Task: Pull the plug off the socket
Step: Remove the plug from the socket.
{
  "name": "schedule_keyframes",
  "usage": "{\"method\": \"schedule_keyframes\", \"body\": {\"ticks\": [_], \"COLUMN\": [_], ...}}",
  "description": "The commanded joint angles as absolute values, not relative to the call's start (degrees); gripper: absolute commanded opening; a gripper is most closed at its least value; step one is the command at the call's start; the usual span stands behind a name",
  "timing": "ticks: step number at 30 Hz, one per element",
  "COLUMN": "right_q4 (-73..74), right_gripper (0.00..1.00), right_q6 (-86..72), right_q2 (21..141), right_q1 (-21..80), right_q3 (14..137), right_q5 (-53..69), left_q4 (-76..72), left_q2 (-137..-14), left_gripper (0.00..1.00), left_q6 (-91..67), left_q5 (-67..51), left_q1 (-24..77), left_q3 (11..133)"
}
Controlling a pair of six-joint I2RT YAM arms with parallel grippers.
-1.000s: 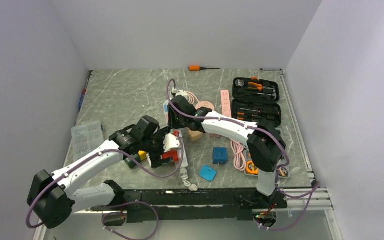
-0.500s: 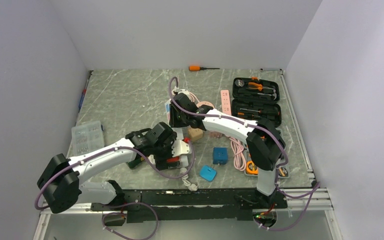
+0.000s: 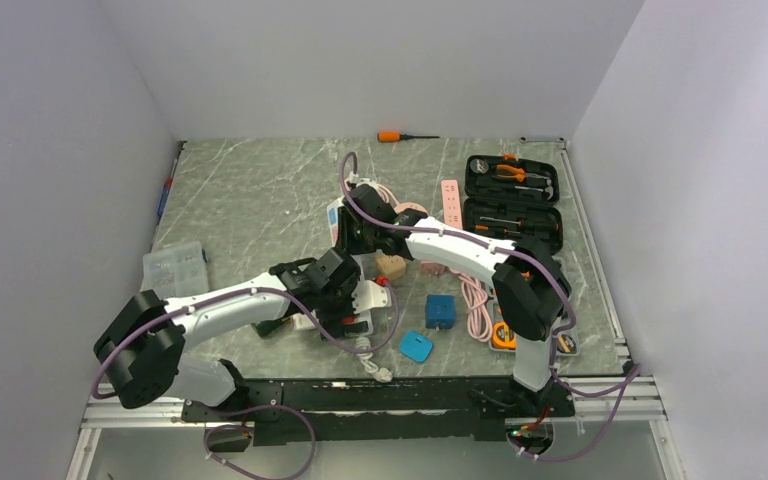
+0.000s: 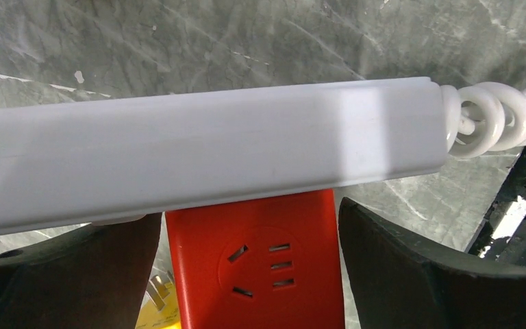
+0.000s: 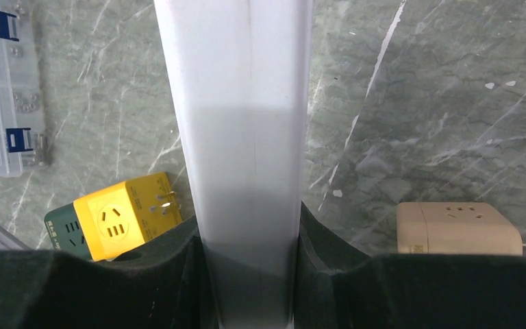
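Note:
A white socket strip (image 5: 240,103) is held up off the table, and my right gripper (image 5: 250,233) is shut on its far part, with both dark pads pressed against its sides. A red cube plug (image 4: 257,264) sits against the strip's side near its corded end. My left gripper (image 4: 246,226) straddles that red plug with its jaws open. A gap shows beside the left finger, and the right finger stands close to the plug. In the top view the left gripper (image 3: 352,305) is just in front of the right gripper (image 3: 350,235).
The strip's coiled white cord (image 4: 483,123) trails toward the near edge. A yellow cube adapter (image 5: 127,212) and a green one (image 5: 61,233) lie left of the strip, a beige adapter (image 5: 455,229) to its right. A blue cube (image 3: 440,310), clear parts box (image 3: 173,272) and open tool case (image 3: 513,203) lie around.
My left arm has moved down, bringing its open gripper over the red plug. The right gripper has kept its hold on the strip, nearly still.

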State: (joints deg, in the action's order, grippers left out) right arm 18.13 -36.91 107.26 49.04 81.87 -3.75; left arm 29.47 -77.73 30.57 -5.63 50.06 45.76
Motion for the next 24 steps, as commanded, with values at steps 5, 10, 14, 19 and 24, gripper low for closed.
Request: {"method": "schedule_keyframes", "body": {"ticks": [5,10,14,19,24], "right_q4": [11.4,11.37,10.97,9.5,6.85], "right_gripper": [0.0,0.0,0.17,0.64,0.78], "right_q6": [-40.87,-40.67,-40.88,-42.95,-44.87], "right_q2": [105.29,105.23,105.33,104.93,105.03], "right_q1": [48.85,48.82,48.83,48.87,48.78], "right_q3": [81.83,79.83,79.03,77.07,74.46], "right_q5": [-0.7,-1.43,-0.38,2.34,5.73], "left_q4": [25.34,24.9,25.21,25.7,25.9], "left_q2": [-79.28,-77.48,-74.99,-72.09,-70.14], "left_gripper": [0.74,0.08,0.0,0.0,0.0], "left_q6": [31.65,33.13,32.6,32.7,32.89], "left_q5": [-4.78,-1.71,-0.18,1.66,1.75], "left_q1": [50.3,50.2,49.67,49.48,49.04], "left_q3": [45.35,45.1,45.85,46.04,45.9]}}
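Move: The red plug, still on the white power strip, sits practically at the left hand's point, between its open fingers, maybe 1 cm lower. The strip's near end is about 4 cm to that hand's right and 3 cm back; the yellow plug lies some 12 cm left, 2 cm ahead. From the right hand, still gripping the strip's far part, the red plug is roughly 15 cm back and 1 cm left, and the beige cube 5 cm back, 8 cm right, on the table. Left fingers pinch the red plug, then draw about 2 cm up, forward and left; right fingers release the strip. ##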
